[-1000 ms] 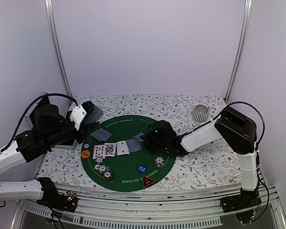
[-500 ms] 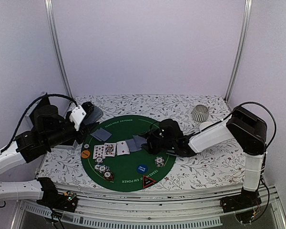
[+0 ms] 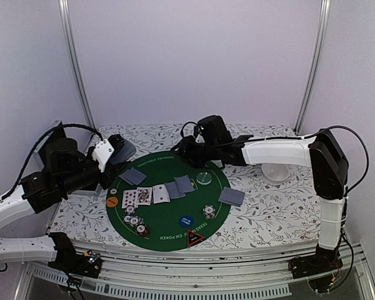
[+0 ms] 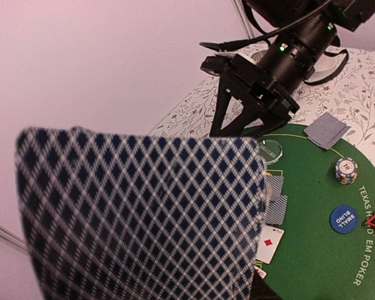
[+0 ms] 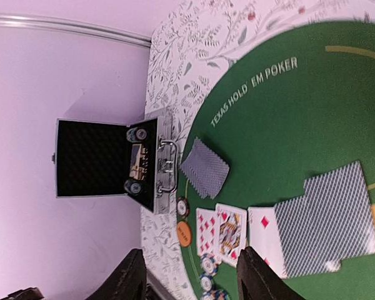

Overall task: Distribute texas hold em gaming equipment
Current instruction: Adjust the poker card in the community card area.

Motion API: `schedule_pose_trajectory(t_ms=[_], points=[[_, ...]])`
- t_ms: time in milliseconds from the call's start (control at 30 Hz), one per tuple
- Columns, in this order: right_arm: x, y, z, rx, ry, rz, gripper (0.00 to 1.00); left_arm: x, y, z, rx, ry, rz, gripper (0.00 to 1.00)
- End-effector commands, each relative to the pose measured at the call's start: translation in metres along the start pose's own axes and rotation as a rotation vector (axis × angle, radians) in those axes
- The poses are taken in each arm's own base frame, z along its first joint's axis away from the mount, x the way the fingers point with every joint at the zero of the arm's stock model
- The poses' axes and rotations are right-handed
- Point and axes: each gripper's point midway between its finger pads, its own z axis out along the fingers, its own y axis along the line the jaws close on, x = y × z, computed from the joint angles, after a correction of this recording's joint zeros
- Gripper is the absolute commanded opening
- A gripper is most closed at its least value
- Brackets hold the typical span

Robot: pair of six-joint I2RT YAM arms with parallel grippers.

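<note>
My left gripper (image 3: 114,150) hovers off the left edge of the round green mat (image 3: 169,164), shut on a stack of grey-blue-backed playing cards (image 4: 137,212) that fills the left wrist view and hides its fingers. My right gripper (image 3: 186,150) hangs over the mat's far edge, open and empty (image 5: 194,281). On the mat lie three face-up cards (image 3: 144,196), face-down cards (image 3: 179,186), another face-down card (image 3: 132,176), a clear disc (image 3: 204,178), a chip stack (image 3: 209,211), a blue button (image 3: 186,220), an orange button (image 3: 112,202) and a red-black triangle marker (image 3: 195,238).
Two face-down cards lie across the mat's right rim onto the flowered tablecloth. A white bowl (image 3: 276,172) sits at the right under the right arm. An open metal case (image 5: 106,165) with chips in it stands left of the mat. More chips (image 3: 136,225) lie front left.
My right gripper has opened and drawn back from the mat's middle to its far edge, uncovering face-down cards and the clear disc. The left arm has not moved.
</note>
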Motion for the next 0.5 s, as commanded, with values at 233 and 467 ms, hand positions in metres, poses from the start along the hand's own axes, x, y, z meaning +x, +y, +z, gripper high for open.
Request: schedule_pose_trajectory(t_ms=[233, 467], points=[[0.007, -0.127, 0.028, 0.548, 0.246, -0.439, 0.51, -0.002, -0.004, 0.004, 0.02, -0.017, 0.01, 0.39], [0.027, -0.186, 0.044, 0.696, 0.372, -0.471, 0.48, 0.0, -0.006, 0.005, 0.027, -0.015, 0.015, 0.39]])
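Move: The right face-down card, on top of the overlapping pair, lies about 16 cm below the right hand, 1 cm ahead and 2 cm to its right. On the same felt, the left face-down card is some 2 cm back and 2 cm left of that hand, the two of diamonds 4 cm back and 6 cm left, and the dealer button 4 cm ahead and 10 cm right. From the left hand the right face-down card is roughly 12 cm ahead, 24 cm right and 26 cm below. Down, after a first 2 cm forward, the right hand drops quickly by about 14 cm towards the right face-down card, drifting slightly to its right and slowing near the end. The wrist swings some 40 degrees so the fingers, at first aimed mostly left, point steeply down; they stay about half open, coming over the card. Contact can't be seen. ##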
